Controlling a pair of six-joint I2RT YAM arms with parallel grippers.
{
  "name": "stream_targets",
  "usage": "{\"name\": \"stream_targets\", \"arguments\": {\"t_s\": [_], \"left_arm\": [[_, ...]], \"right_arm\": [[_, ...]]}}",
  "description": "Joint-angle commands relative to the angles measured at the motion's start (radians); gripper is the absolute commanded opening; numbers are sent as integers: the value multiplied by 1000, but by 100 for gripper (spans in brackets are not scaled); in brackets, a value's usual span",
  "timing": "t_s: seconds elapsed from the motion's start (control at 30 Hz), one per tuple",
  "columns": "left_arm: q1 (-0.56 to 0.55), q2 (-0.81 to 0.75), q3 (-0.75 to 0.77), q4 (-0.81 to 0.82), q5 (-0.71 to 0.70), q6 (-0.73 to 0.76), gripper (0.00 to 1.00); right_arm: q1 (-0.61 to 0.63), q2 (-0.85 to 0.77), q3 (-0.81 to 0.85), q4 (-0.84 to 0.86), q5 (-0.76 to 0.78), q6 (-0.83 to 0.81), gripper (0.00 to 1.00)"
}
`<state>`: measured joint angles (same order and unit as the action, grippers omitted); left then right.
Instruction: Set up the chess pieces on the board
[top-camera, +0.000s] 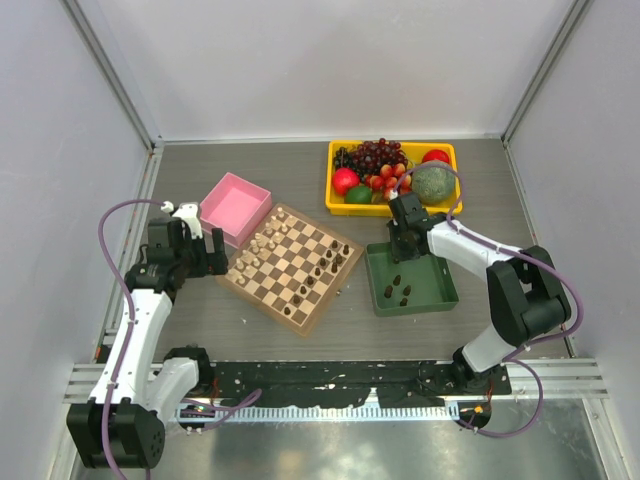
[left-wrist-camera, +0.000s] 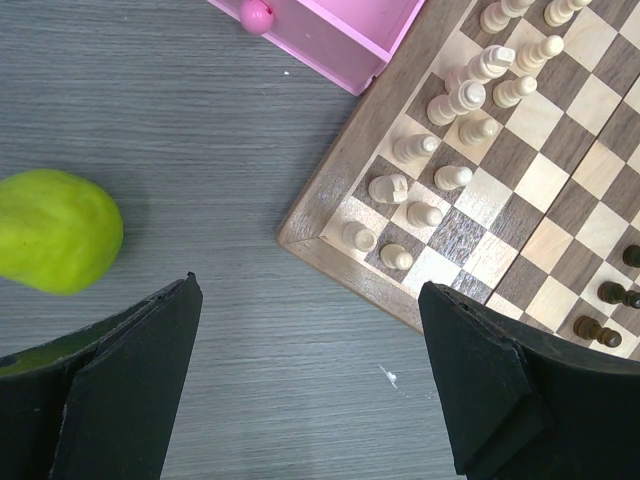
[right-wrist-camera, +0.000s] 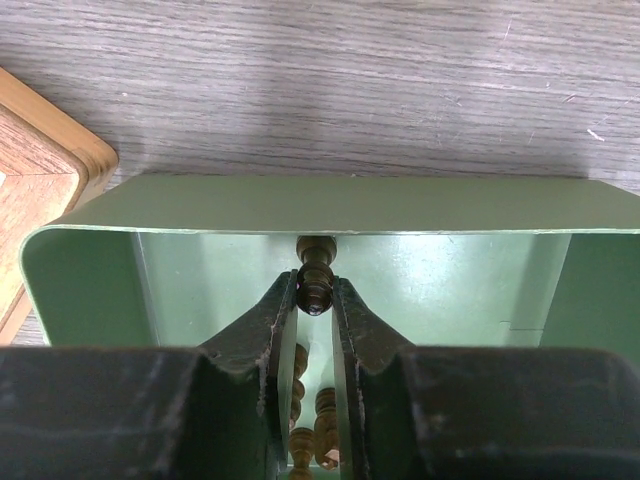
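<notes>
The board (top-camera: 292, 268) lies at mid table, cream pieces (top-camera: 262, 240) along its left side and several dark chess pieces (top-camera: 320, 270) along its right. More dark chess pieces (top-camera: 400, 292) lie in the green tray (top-camera: 440, 290). My right gripper (top-camera: 403, 240) reaches down into that tray (right-wrist-camera: 330, 200), shut on one dark chess piece (right-wrist-camera: 316, 285) pinched between its fingertips; others (right-wrist-camera: 325, 430) lie beneath. My left gripper (left-wrist-camera: 310, 350) hovers open over bare table just off the board's near-left corner (left-wrist-camera: 330, 230), holding nothing.
A pink box (top-camera: 235, 207) stands behind the board's left corner. A yellow tray of fruit (top-camera: 440, 150) sits at the back right, close behind my right gripper. A lime-green fruit (left-wrist-camera: 55, 230) lies left of my left gripper.
</notes>
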<state>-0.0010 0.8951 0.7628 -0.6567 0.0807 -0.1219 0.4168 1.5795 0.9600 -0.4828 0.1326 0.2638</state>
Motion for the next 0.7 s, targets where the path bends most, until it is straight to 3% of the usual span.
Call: {"name": "stream_targets", "arguments": {"t_s": [0.0, 0.17, 0.67], "left_arm": [[-4, 2, 38, 5, 14, 13, 99], [-4, 4, 39, 5, 16, 13, 99], [-4, -1, 38, 5, 16, 13, 99]], "right_arm": [[-3, -29, 37, 24, 2, -15, 18], [2, -68, 71, -34, 24, -40, 10], [74, -253, 140, -158, -31, -20, 10]]}}
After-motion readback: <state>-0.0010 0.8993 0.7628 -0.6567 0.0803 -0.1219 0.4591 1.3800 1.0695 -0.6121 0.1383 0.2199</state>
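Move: The right hand has its fingers shut on the dark chess piece at the green tray's far wall. The gap in the board's dark back row lies about 15 cm to its left and 6 cm back, at nearly its height; the set-up dark piece at the board's near-right corner stands some 11 cm left, level with it. The dark pieces left in the tray are about 8 cm straight back. From the left hand the gap is some 26 cm right, 1 cm ahead, 11 cm below. Straight up after a brief pause, the right hand rises about 9 cm from the tray's far end, quickening, with only a slight drift to the left. The fingers keep their pinch on the dark piece's upper end while the wrist tips them some 10 degrees outward, away from the base. ##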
